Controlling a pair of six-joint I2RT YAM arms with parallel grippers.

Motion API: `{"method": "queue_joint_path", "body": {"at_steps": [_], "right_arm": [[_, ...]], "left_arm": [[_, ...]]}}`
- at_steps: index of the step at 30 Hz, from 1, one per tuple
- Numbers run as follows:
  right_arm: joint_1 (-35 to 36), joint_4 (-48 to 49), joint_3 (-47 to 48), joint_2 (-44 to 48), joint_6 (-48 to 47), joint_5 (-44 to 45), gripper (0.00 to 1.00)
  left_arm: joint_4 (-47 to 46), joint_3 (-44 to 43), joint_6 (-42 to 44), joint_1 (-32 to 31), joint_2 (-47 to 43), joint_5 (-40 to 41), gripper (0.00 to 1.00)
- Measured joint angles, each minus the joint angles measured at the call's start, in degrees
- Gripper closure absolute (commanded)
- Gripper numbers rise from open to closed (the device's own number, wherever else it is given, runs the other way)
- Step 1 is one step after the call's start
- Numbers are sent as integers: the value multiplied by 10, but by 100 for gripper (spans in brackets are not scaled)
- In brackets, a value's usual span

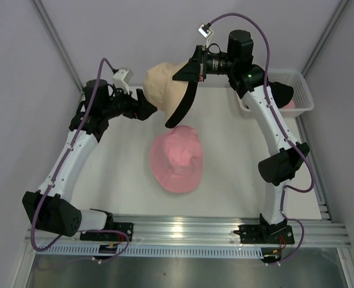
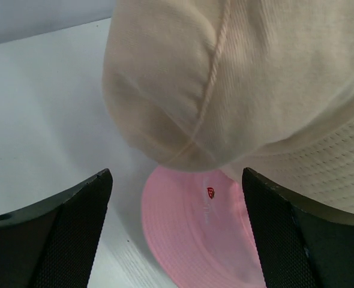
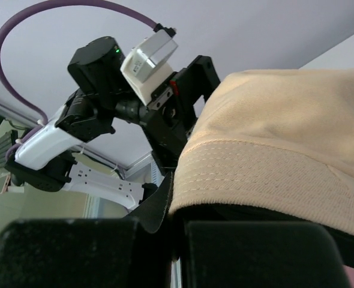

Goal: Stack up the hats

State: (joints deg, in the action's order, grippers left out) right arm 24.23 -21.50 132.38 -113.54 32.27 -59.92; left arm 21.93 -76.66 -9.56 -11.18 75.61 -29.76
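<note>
A pale peach hat (image 1: pixel 159 84) hangs in the air at the back of the table, with the black underside of its brim (image 1: pixel 182 107) showing. My right gripper (image 1: pixel 186 73) is shut on the hat's brim; in the right wrist view the peach brim (image 3: pixel 267 174) and black fabric (image 3: pixel 159 201) sit pinched at the gripper (image 3: pixel 177 240). My left gripper (image 1: pixel 149 109) stands open just left of the peach hat (image 2: pixel 225 78), touching nothing, its fingers (image 2: pixel 75 234) wide apart. A pink hat (image 1: pixel 177 159) lies flat on the table below, also seen between the left fingers as a pink hat (image 2: pixel 195 234).
A white lattice basket (image 1: pixel 303 90) stands at the back right corner with something pink (image 1: pixel 288 105) inside. The left arm's wrist (image 3: pixel 99 66) shows close to the held hat. Grey walls close in the table at the back and sides.
</note>
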Motion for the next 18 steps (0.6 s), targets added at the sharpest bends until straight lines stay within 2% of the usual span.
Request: {"method": "queue_joint_path", "body": {"at_steps": [5,7,8,9,11,12,18], "right_arm": [[13,-1,-4,2,0,-13,100],[17,0,-6,2,0,-16,100],[19,0,-7,2,0,-17,100],[19,-1,-7,2,0,-19,100],[21,-1,-7,2,-1,-21,100],[21,-1,-8,2,-2,-21,100],[23,22,-37,6,2,-25,100]], "left_arm": [[-62,44,59,0,-7,-10,15],[-95,62,76,0,-7,-20,26],[-110,69,83,0,-7,-23,36],[-124,74,86,0,-7,-26,61],[-157,84,96,0,-7,-32,79],[-168,86,98,0,-7,-35,97],[-205,124,116,-2,-53,-10,99]]}}
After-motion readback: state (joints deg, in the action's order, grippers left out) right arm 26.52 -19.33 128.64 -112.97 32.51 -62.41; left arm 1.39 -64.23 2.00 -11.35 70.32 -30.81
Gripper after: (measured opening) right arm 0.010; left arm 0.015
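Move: Just off the left fingertips hangs the beige hat, its middle about 8 cm to that hand's right, 2 cm ahead and 6 cm higher, with the near edge of the crown almost between the open pads. The pink hat on its stand lies about 13 cm right of the left hand, 6 cm back and 13 cm lower. From the right hand, which holds the beige hat, the pink hat is some 7 cm back, 3 cm left and 26 cm below. Closing from nearly wide open to shut, the left fingers pinch the free edge of the beige hat's crown at its seam, while that hand tips its fingertips up some 20 degrees and eases forward less than 2 cm, then partly back. The right hand keeps its pinch on the opposite side, drifting about 2 cm back and 1.5 cm left, then sinking about 1 cm. ##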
